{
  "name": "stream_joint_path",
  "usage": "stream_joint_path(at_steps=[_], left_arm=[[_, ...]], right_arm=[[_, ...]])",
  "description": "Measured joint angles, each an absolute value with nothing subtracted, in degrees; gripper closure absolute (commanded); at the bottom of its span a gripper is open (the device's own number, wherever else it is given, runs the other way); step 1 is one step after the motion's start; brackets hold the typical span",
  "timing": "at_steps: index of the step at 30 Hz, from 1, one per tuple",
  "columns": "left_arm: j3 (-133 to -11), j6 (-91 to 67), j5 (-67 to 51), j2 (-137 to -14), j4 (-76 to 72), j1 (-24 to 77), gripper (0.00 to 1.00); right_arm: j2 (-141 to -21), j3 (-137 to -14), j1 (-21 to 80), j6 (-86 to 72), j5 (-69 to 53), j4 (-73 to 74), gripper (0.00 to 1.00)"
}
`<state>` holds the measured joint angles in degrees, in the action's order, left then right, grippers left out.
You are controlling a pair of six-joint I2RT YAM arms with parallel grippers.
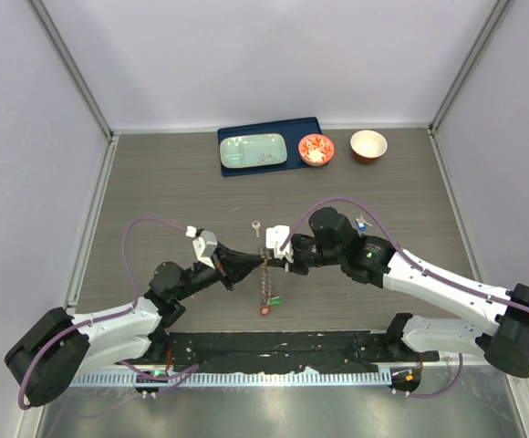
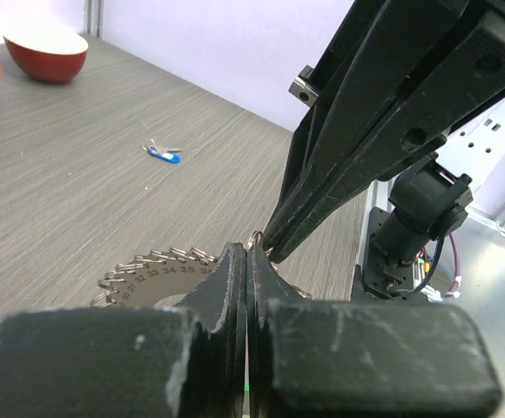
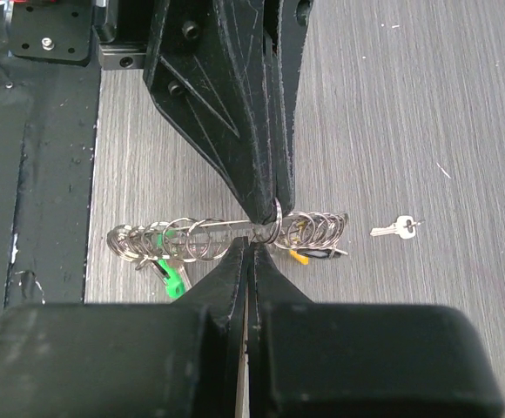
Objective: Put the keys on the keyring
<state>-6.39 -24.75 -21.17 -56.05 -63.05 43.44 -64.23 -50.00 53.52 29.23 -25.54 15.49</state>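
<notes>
The keyring hangs upright from my grippers above the table, its rim lined with small wire loops; its numbered face shows in the left wrist view. Green and yellow keys hang from it. My left gripper and right gripper meet tip to tip at its rim, both shut and pinching the rim or a loop there. A loose silver key lies just beyond. On the table by the right arm lies a blue-headed key.
A blue tray holding a pale green plate sits at the far edge, with a red-and-white patterned bowl and a red bowl to its right. A black base strip runs along the near edge.
</notes>
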Motion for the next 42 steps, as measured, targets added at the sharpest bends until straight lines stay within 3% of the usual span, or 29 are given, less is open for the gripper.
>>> stream_joint_path(at_steps=[9,17,26,32,42], left_arm=[[-5.21,-28.36,-17.98,-57.80,-66.02,43.40,0.99],[-4.34,-28.95,-15.81,-57.98,-69.36,43.03,0.68],[-4.36,-23.86,-13.04,-48.49,-61.93,42.83,0.44],[-4.38,-18.72,-11.53,-42.17,-53.65,42.83,0.33],[-5.32,-11.68,-15.27,-46.37,-49.32,42.74,0.23]], right_arm=[[-64.23,-44.73,53.58,26.09,-25.08,5.13,0.99],[-64.23,-44.34,54.28,25.34,-24.95,6.11,0.99],[-64.23,-45.45,54.59,26.04,-24.29,13.30,0.99],[-64.27,-48.18,54.59,27.31,-23.24,16.82,0.99],[-66.81,-54.28,54.59,30.15,-22.81,23.90,0.99]])
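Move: The left gripper, shut, meets the right gripper's tips at a wire loop on the keyring's rim; the keyring hangs on edge with its middle about 7 cm straight below the left tips. Its green tag hangs about 5 cm back, 3 cm right and 12 cm below them, and the loose key lies on the table some 17 cm ahead, 2 cm left and 20 cm down. From the right tips the keyring's middle is also about 7 cm straight below. Keep the left fingers pinched on the wire loop briefly, then open them to about three quarters and let go, drawing the left gripper some 3 cm left and 2 cm up, away from the right tips, before sinking about 4 cm. Hold the right gripper shut on its piece; ease it 1 cm left, dip about 2 cm down and slightly back to the right, then lift it partway. ##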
